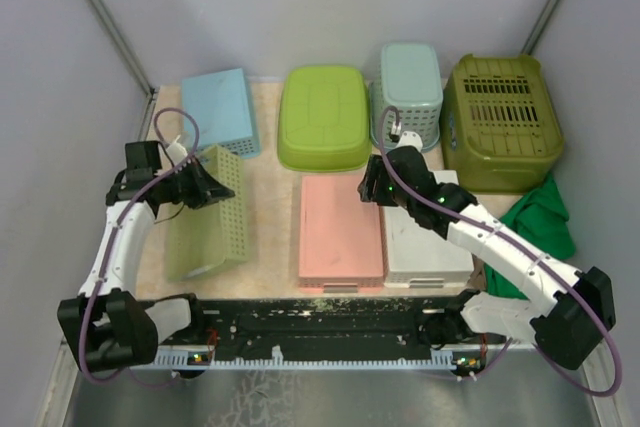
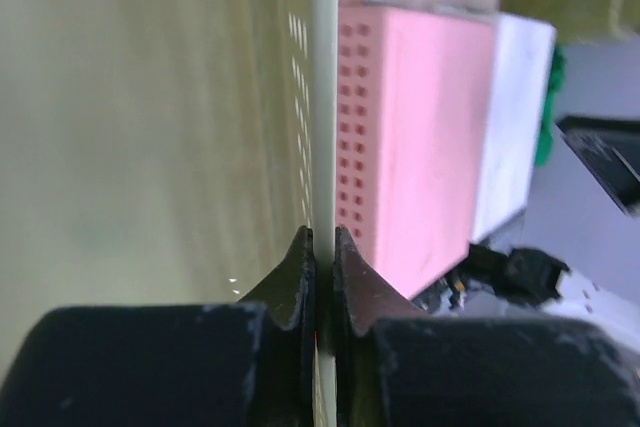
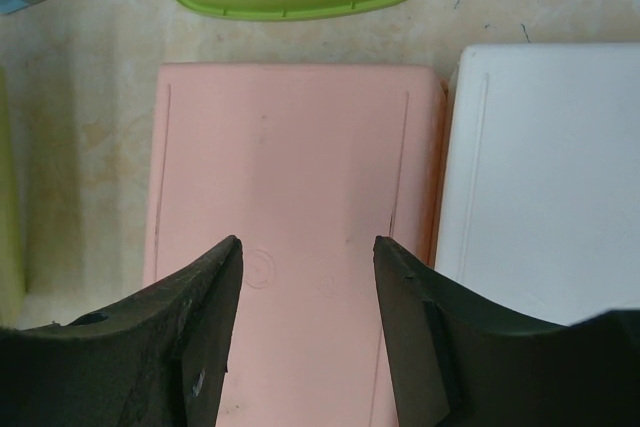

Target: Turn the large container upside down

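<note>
The large container (image 1: 207, 227) is a pale olive perforated basket at the left of the table, tipped up on its side. My left gripper (image 1: 207, 187) is shut on its thin rim. In the left wrist view the rim (image 2: 322, 97) runs straight up from between the closed fingers of that gripper (image 2: 322, 243), with the basket's inner wall (image 2: 150, 147) filling the left. My right gripper (image 1: 372, 187) hangs open above the far end of an upturned pink container (image 1: 340, 229). In the right wrist view its jaws (image 3: 308, 243) stand apart and hold nothing.
The pink container (image 3: 290, 147) lies beside an upturned white one (image 1: 427, 245). At the back stand a blue basket (image 1: 220, 112), a lime container (image 1: 322, 117), a teal basket (image 1: 407, 92) and a dark olive basket (image 1: 500, 122). A green cloth (image 1: 542, 217) lies at the right.
</note>
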Tool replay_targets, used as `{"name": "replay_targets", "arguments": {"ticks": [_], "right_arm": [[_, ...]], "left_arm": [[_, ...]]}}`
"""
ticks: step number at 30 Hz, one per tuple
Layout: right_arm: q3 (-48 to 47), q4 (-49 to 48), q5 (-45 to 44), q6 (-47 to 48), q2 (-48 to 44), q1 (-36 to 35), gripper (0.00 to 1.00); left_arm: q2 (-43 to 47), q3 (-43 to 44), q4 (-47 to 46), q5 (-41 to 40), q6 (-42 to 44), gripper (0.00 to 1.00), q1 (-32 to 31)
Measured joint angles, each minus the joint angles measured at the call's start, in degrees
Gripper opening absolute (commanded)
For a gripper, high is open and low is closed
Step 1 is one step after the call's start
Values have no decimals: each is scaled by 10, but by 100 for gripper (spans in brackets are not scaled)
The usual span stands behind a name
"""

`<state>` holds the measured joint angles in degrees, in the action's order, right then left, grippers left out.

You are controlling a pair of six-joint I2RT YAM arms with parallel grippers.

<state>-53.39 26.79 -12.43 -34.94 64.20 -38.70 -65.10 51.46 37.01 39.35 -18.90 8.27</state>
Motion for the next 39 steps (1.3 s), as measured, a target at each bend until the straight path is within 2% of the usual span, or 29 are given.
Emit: {"name": "replay_targets", "arguments": {"ticks": [7,12,17,22,27,28,29,30,35,39], "right_arm": [[0,-7,4,-1,0,0,55],[0,-6,5,-1,0,0,55],[0,-6,4,-1,-2,0,55],[0,-6,3,-2,-9,0,55],[0,-6,2,-2,-18,0,55],[0,-6,1,-2,-20,0,55],[0,-6,1,-2,-21,0,55],[0,-6,1,-2,-22,0,55],[0,-5,-2,-2,-24,0,55],[0,-3,-6,-2,-28,0,55]], "left_arm": [[-6,6,-65,151,-40,0,-73],[-10,-5,-184,244,-120,0,-75],[-29,-84,-357,311,-239,0,-74],[-61,-128,-422,340,-309,0,-52],[-75,-130,-417,349,-307,0,-28],[-80,-127,-407,349,-299,5,-26],[-87,-122,-389,348,-285,15,-23],[-96,-109,-358,348,-260,20,-20],[-126,-29,-195,302,-123,30,-11],[-126,1,-100,244,-60,31,-4]]}}
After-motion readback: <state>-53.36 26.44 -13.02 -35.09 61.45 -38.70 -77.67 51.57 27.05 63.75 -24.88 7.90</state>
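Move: The left hand holds the right-hand rim of the large container, which leans with its opening up and to the left; its middle is some 5 cm back, 6 cm left and 9 cm below the hand. The pink box lies about 21 cm right and 6 cm back, 13 cm lower; the blue box roughly 17 cm ahead and 4 cm left, 12 cm lower. From the idle right hand the container is about 33 cm left, 6 cm back and 10 cm lower. Swinging right and up towards the pink box, the left hand carries the pinched rim about 9 cm across and 7 cm higher, rolling its right side up some 35 degrees and turning clockwise. It then sinks again, eases back left and slightly forward, and undoes part of the roll while the fingers open about a quarter, ending loosely astride the rim. ##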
